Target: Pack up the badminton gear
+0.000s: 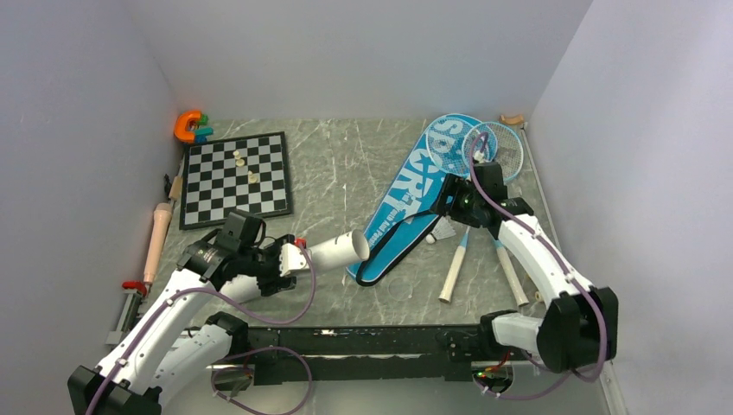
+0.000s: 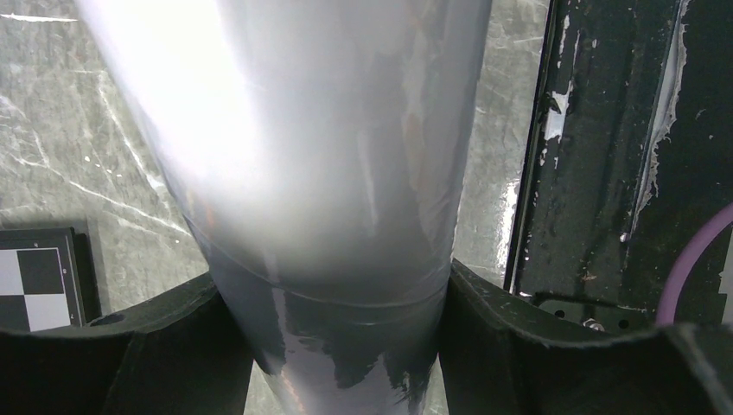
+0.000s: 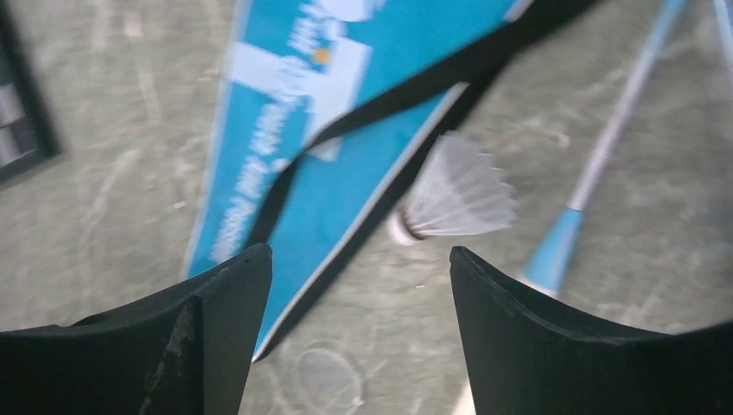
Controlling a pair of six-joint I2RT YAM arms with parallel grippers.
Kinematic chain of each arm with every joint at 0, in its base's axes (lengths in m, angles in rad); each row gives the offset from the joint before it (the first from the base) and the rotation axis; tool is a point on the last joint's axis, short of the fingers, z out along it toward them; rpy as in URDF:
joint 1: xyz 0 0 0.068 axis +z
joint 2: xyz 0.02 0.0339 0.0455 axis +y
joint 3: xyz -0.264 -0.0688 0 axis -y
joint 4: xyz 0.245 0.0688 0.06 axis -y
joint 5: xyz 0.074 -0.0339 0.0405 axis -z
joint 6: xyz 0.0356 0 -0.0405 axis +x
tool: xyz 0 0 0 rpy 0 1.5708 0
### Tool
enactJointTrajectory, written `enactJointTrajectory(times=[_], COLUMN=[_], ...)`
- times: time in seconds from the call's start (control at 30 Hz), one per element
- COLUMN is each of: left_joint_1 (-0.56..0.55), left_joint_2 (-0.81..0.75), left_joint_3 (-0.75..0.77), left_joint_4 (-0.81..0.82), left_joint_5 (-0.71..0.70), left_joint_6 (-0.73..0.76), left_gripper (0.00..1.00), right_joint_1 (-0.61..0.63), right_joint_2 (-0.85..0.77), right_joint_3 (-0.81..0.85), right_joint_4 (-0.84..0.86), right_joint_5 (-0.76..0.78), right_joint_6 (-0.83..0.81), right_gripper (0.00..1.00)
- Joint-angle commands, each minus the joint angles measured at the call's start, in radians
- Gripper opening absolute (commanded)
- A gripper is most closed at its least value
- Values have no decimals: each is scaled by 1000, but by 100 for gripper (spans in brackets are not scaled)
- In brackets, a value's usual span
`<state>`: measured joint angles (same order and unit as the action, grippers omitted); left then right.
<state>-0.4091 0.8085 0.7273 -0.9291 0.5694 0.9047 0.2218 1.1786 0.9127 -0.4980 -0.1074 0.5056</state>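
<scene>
My left gripper (image 1: 290, 259) (image 2: 333, 303) is shut on the long pale-grey tube (image 1: 339, 251) (image 2: 328, 190), whose open end points right toward the blue "SPORT" bag (image 1: 413, 194) (image 3: 346, 130). The bag lies flat with its black strap (image 3: 389, 104) across it. My right gripper (image 1: 442, 206) (image 3: 359, 259) hovers open and empty over the bag's right edge. A white feather shuttlecock (image 1: 430, 238) (image 3: 458, 199) lies on the table just beyond its fingertips. Two light-blue rackets (image 1: 493, 147) lie right of the bag, and one blue-and-white handle (image 3: 562, 242) shows in the right wrist view.
A black-and-white chessboard (image 1: 235, 177) with small cream pieces sits at the back left. A wooden rolling pin (image 1: 158, 238) lies along the left wall, and an orange toy (image 1: 188, 127) is in the back left corner. Grey walls close in the table.
</scene>
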Motion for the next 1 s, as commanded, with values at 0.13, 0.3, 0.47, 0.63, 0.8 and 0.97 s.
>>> enactJointTrajectory(times=[0.13,0.3,0.47,0.63,0.8,0.97], left_joint_1=[-8,-10,-10,-11,-13,-13], left_joint_2=[-12,-16,-18,-23,-29,-34], left_joint_3=[17,17,17,18,21,24], left_joint_4=[-3,0,-4,-4,-6,-9], left_joint_5=[17,21,23,24,27,28], left_joint_6=[38,32,32,33,30,31], left_gripper=[10,10,11,11,10,11], right_joint_1=[-56,-68,-68,-67,-67,-66], right_joint_2=[110,168,227,209,165,115], right_joint_3=[-55,-71,-82,-111,-141,-162], right_joint_4=[132,197,230,233,221,205], right_joint_5=[161,136,117,66,7,-51], right_joint_6=[-59,-51,-41,-12,11,35], right_gripper=[75,71,63,52,38,10])
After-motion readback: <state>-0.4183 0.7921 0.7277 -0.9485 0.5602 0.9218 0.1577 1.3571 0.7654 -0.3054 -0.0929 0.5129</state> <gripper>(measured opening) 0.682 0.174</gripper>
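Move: The shuttlecock lies roughly 10 cm below the right hand, about 4 cm to its right and 1 cm ahead. The racket bag's middle is some 11 cm ahead and 4 cm left of that hand; the nearer racket's handle lies about 11 cm back and 8 cm right. From the left hand, which holds the tube, the shuttlecock is some 43 cm right, 13 cm ahead and 8 cm below. The right hand sinks about 9 cm, easing right, to the shuttlecock beside the bag and nearly shuts its fingers there. ##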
